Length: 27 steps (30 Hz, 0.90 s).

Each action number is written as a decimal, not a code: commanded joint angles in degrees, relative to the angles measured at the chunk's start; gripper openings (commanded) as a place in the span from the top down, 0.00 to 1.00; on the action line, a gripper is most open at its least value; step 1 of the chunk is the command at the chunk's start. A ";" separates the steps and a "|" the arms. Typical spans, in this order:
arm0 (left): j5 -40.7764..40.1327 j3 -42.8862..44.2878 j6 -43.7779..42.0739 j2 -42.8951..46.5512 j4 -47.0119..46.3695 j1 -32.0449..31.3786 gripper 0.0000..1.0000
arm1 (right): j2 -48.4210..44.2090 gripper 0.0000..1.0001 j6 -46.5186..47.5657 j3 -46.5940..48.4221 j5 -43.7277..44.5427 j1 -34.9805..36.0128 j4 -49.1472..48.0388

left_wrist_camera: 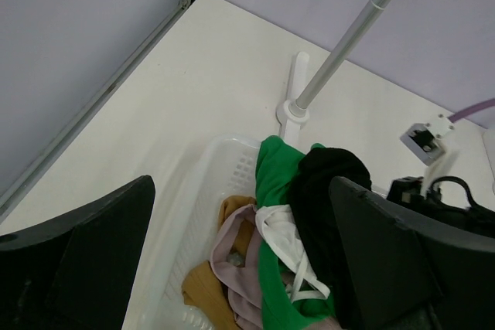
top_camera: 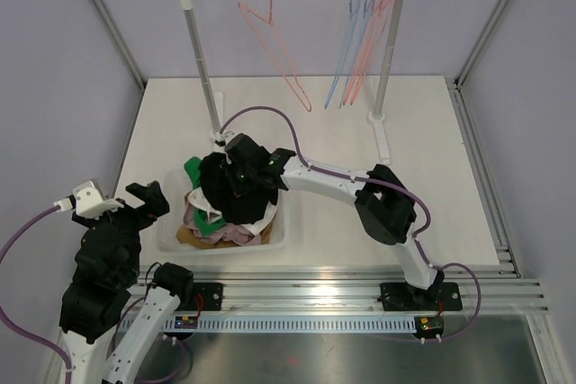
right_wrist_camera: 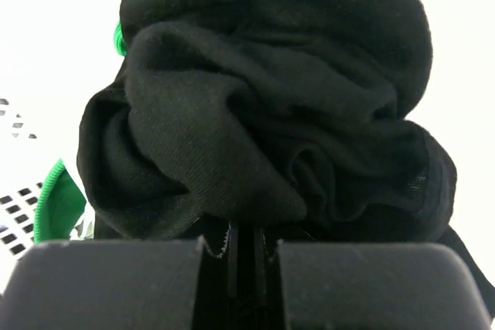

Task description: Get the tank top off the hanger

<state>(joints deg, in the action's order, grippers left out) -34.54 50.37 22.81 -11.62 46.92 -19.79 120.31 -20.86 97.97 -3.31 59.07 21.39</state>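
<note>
The black tank top (top_camera: 225, 191) lies bunched on top of a pile of clothes in a white basket (top_camera: 167, 238). My right gripper (top_camera: 243, 166) reaches over the pile and is shut on the black cloth. In the right wrist view the tank top (right_wrist_camera: 263, 98) fills the frame, with a fold pinched where the right gripper (right_wrist_camera: 241, 241) closes. An empty pink hanger (top_camera: 274, 38) hangs tilted on the rail. My left gripper (top_camera: 137, 200) stands open to the left of the basket, holding nothing. In its own view the left gripper (left_wrist_camera: 241, 191) looks out nearly level across the table, with the tank top (left_wrist_camera: 325, 183) beyond it.
The basket (left_wrist_camera: 193, 214) also holds green (left_wrist_camera: 274, 191), white, pink and mustard garments. A white clothes rack (top_camera: 202, 69) stands at the back of the table, with several blue and pink hangers (top_camera: 364, 33) at its right end. Purple walls enclose the table.
</note>
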 commanded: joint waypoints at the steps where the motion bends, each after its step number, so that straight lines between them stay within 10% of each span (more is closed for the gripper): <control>1: -1.31 0.26 0.40 -0.69 -1.65 0.19 0.01 | 7.37 1.00 -0.49 7.84 -5.20 0.26 3.91; 22: -3.16 0.52 0.92 -1.56 -1.21 0.81 0.01 | 12.52 0.99 -12.10 5.39 8.65 5.44 7.44; 27: -4.92 1.05 1.62 -2.80 -0.51 2.73 0.01 | -0.92 0.61 -9.81 3.55 14.29 5.44 8.32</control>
<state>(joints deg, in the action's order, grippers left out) -36.73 50.39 23.24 -13.28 47.27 -18.44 126.23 -32.99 104.42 5.56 63.72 19.62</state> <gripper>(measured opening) 0.988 0.339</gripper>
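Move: The right hand, fingers shut on the bunched black tank top, is already in over the white basket: its middle lies some 3 cm left, 2 cm back and 5 cm below. The green top shows about 9 cm left and level in depth, a little lower; the mauve top is 4 cm left, 9 cm back. The rack's left foot stands 17 cm ahead, 4 cm left. From the idle left hand the basket is roughly 9 cm ahead, 12 cm right, 24 cm below. Bearing against the clothes with the black tank top, the right hand shoves leftward, basket and all, by about 5.5 cm, sinking some 2 cm on the way and turning roughly 10 degrees clockwise. Then the fingers part about a third of their range to release the black top, and the hand starts up, easing back a centimetre to the right. ##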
